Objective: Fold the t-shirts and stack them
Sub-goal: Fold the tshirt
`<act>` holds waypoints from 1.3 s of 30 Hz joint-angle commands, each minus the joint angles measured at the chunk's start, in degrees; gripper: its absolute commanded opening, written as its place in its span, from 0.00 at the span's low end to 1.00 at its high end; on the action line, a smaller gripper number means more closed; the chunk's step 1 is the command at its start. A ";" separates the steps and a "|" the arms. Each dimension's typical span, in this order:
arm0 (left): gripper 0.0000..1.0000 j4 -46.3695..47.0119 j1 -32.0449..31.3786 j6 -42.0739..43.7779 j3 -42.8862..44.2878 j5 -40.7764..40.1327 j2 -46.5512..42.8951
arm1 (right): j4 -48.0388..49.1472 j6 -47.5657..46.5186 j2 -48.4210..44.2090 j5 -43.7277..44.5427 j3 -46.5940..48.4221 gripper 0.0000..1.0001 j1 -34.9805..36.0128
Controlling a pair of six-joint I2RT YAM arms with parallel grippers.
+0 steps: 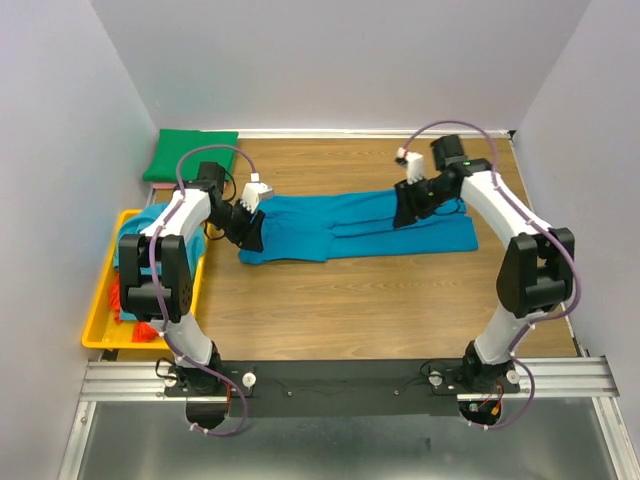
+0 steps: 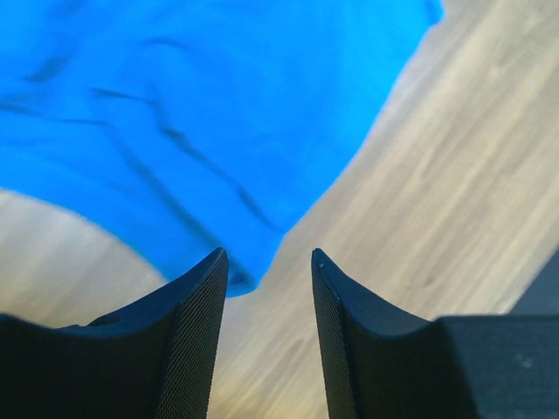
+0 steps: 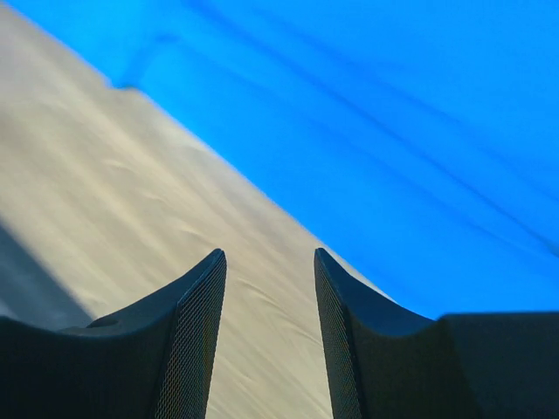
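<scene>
A long teal-blue t-shirt (image 1: 350, 228) lies folded lengthwise across the middle of the wooden table. My left gripper (image 1: 252, 238) hovers at its left end. In the left wrist view the gripper (image 2: 269, 257) stands open, and the shirt's corner (image 2: 175, 131) reaches in between its fingertips, beside the left one. My right gripper (image 1: 406, 216) is over the shirt, towards its right end. It (image 3: 269, 255) is open too, with the shirt (image 3: 393, 131) beside its right finger. A folded green t-shirt (image 1: 190, 155) rests at the back left.
A yellow tray (image 1: 100, 335) sits at the left edge, holding a teal t-shirt (image 1: 132, 240) and an orange-red one (image 1: 146, 328), partly hidden by my left arm. White walls close in the table on three sides. Bare wood shows in front of the shirt.
</scene>
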 commanded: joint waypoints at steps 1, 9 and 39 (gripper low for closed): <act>0.52 -0.23 -1.38 -1.36 -3.32 5.09 1.12 | 7.27 10.32 3.41 -7.53 -4.09 0.53 6.60; 0.52 3.37 -2.35 -5.76 -4.20 4.48 5.87 | 21.07 22.45 10.36 -10.11 -4.62 0.53 17.42; 0.53 6.28 -2.35 -10.50 -5.08 1.67 6.93 | 31.19 33.45 23.11 -8.96 -3.48 0.52 26.66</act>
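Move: The near corner of the t-shirt's folded flap lies about 21 cm left of the right hand, 7 cm back and 11 cm below; the shirt's right end is some 15 cm right of that hand and 5 cm ahead. The left hand hovers 6 cm above the shirt's near-left corner, which sits 2 cm back and 2 cm right; the yellow bin is about 29 cm left of it, 6 cm back. Open right hand sweeps about 22 cm left and down to the flap corner; left hand sinks 5 cm. ##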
